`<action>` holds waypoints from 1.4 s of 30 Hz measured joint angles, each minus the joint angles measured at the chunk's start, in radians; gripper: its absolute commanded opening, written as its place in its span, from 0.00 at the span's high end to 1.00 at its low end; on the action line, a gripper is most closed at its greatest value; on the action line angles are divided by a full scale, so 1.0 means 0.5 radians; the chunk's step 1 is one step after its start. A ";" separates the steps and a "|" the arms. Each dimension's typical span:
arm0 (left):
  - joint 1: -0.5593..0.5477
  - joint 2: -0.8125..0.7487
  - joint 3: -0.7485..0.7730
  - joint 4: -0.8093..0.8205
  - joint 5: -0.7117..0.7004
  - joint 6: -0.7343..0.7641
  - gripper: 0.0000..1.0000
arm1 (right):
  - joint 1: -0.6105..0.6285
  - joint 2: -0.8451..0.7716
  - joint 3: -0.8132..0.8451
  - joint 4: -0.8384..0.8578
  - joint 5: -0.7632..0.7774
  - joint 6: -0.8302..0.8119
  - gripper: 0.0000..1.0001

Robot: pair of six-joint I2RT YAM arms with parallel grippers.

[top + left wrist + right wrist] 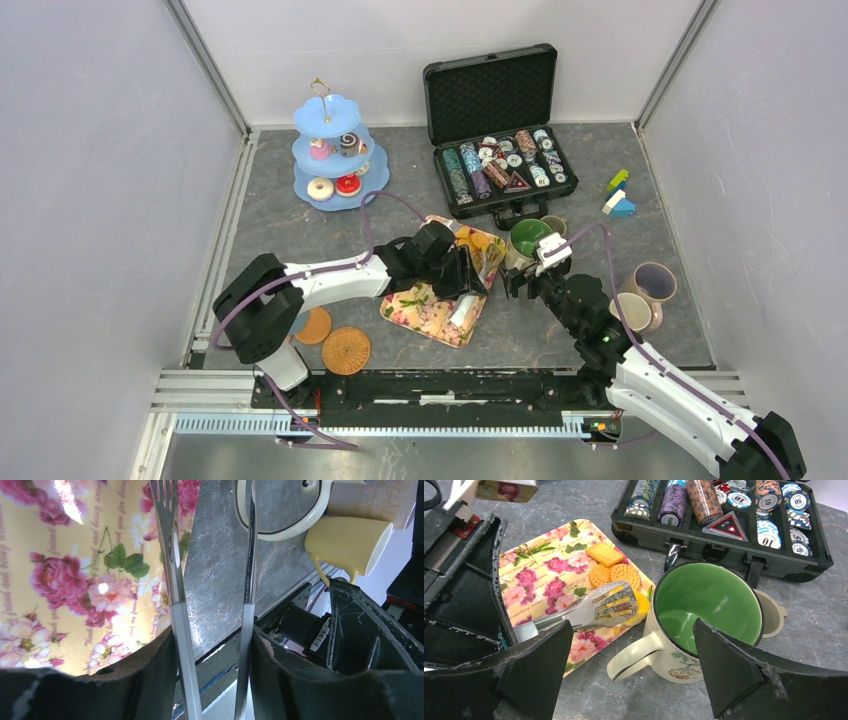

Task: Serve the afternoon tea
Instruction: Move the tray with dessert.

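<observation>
My left gripper (468, 275) is part open around metal tongs (172, 580), holding them over the floral tray (420, 305). In the right wrist view the tongs' tips (601, 605) rest over a yellow biscuit, beside other orange-yellow biscuits (618, 574) on the tray (534, 575). My right gripper (631, 675) is open, well above the table, with the handle of the green-lined mug (709, 605) between its fingers (729, 670). The mug (530, 238) stands right of the tray. A lilac mug (652, 280) and a yellow mug (632, 312) stand further right. Two woven coasters (346, 350) lie front left.
A blue tiered stand (335, 150) at the back left holds donuts and swirl cakes. An open black case of poker chips (500, 165) sits behind the mug. Small building blocks (618, 195) lie at the back right. Grey walls close in three sides.
</observation>
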 measured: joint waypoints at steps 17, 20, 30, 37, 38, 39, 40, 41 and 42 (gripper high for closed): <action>0.000 0.085 0.059 -0.017 0.011 0.022 0.49 | 0.000 0.000 0.000 0.000 0.000 0.000 0.02; 0.001 0.085 0.062 -0.040 0.009 0.037 0.55 | 0.000 0.000 0.000 0.000 0.000 0.000 0.02; 0.000 0.018 0.075 -0.227 -0.092 0.178 0.68 | 0.000 0.000 0.000 0.000 0.000 0.000 0.02; 0.001 -0.196 0.076 -0.532 -0.248 0.345 0.75 | 0.000 0.000 0.000 0.000 0.000 0.000 0.02; 0.001 -0.217 0.076 -0.580 -0.273 0.369 0.75 | 0.000 0.000 0.000 0.000 0.000 0.000 0.02; 0.001 -0.239 0.079 -0.635 -0.298 0.402 0.75 | 0.000 0.000 0.000 0.000 0.000 0.000 0.02; 0.001 -0.257 0.082 -0.687 -0.323 0.433 0.75 | 0.000 0.000 0.000 0.000 0.000 0.000 0.02; 0.001 -0.276 0.089 -0.755 -0.358 0.471 0.74 | 0.000 0.000 0.000 0.000 0.000 0.000 0.02; 0.001 -0.298 0.100 -0.837 -0.397 0.512 0.74 | 0.000 0.000 0.000 0.000 0.000 0.000 0.02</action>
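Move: From the left hand, which already holds the tongs, the yellow dessert lies some 7 cm ahead, 3 cm to the right and 6 cm below, at the tongs' heads. The round biscuits are about 10 cm ahead, straight on, equally low; the green mug is roughly 9 cm ahead and 11 cm right. The cake stand stands about 25 cm ahead and 27 cm left. From the right hand the dessert is about 4 cm ahead, 4 cm left, 10 cm down. Down first, by only about 1 cm, the left hand settles the tongs around the yellow dessert and lingers there. Then it sweeps left, gathering speed, some 8 cm across the tray and away from the green mug, rising slightly while the fingers swing about 20 degrees nearer to straight down. They keep their grip on the tongs, whose heads now pinch the dessert. ##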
